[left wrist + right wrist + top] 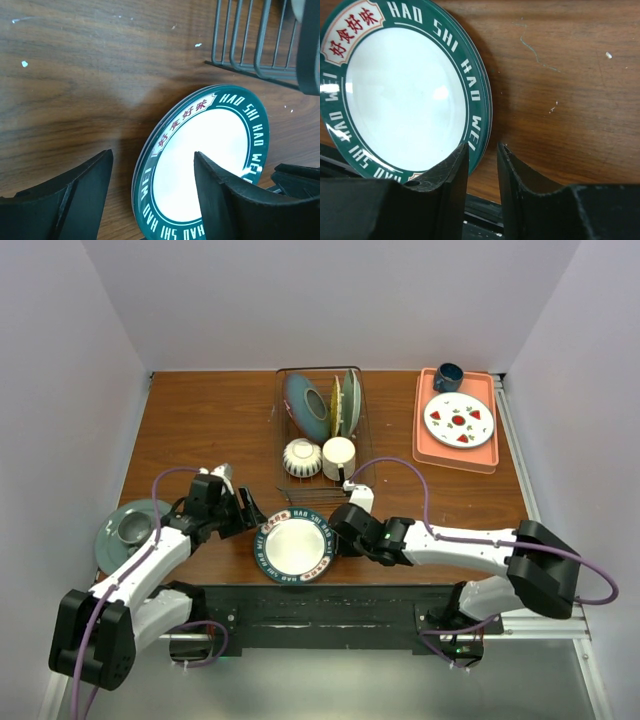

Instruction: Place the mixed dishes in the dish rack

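A white plate (pixel 295 545) with a dark green lettered rim lies at the table's front edge, between my two grippers. My left gripper (pixel 250 512) is open at the plate's left side. In the left wrist view its jaws (pixel 152 153) straddle the plate's rim (pixel 150 165), one finger over the wood and one over the plate. My right gripper (pixel 340 530) is at the plate's right edge, jaws (pixel 483 146) a little apart, with the rim (pixel 482 115) just beside the left finger. The dish rack (pixel 322 430) behind holds upright plates, a striped bowl (pixel 302 457) and a cream mug (pixel 339 454).
A grey-green plate (pixel 118 540) carrying a metal cup (pixel 130 530) lies at the left edge. A salmon tray (pixel 488 458) at the back right holds a red-marked white plate (pixel 459 420) and a blue mug (pixel 447 376). The rack's wire corner (pixel 250 45) is close above the plate.
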Controlling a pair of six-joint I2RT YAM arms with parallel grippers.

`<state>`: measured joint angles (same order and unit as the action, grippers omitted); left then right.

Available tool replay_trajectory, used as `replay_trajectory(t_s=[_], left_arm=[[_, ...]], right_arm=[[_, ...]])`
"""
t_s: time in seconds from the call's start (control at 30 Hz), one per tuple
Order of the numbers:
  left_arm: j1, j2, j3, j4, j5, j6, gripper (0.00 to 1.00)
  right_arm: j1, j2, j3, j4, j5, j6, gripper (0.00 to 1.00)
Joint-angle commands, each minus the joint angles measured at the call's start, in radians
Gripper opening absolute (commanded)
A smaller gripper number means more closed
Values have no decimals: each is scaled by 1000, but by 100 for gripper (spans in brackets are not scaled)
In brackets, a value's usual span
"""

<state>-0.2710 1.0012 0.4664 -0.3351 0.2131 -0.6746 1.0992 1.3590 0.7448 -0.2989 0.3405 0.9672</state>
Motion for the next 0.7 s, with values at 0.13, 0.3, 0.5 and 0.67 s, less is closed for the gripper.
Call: replay_trajectory(t_s=[0.13, 0.3, 0.5, 0.67], left_arm=[[-17, 13, -8, 33, -4, -33, 70], [-20, 14, -6, 33, -6, -34, 69], [-22, 13, -2, 30, -11, -36, 69], [-23, 10, 14, 21, -3, -29, 68]], right_arm=[[1, 61, -5, 95, -31, 8, 32], [1, 80, -4, 58, -15, 18, 15], [1, 38, 4, -22, 55, 13, 0], [1, 31, 33, -68, 92, 8, 0]])
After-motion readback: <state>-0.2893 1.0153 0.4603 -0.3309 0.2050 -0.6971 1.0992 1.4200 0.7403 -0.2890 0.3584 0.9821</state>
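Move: The plate lies at the table's near edge, its middle about 9 cm to the right hand's left, straight level with it and some 3 cm below, the near rim just under the open fingers. From that hand the cream mug in the rack stands about 21 cm ahead with no sideways offset, the patterned bowl about 21 cm ahead and 8 cm left. From the left hand the plate's middle is some 8 cm right, 4 cm back and 3 cm below. Pinches the plate's right rim: the right hand sinks about 2 cm with its partly open fingers straddling that rim, edging slightly left, then shuts them on it. With the rim gripped, the hand draws about 1 cm to the right, away from the left hand, staying low. ##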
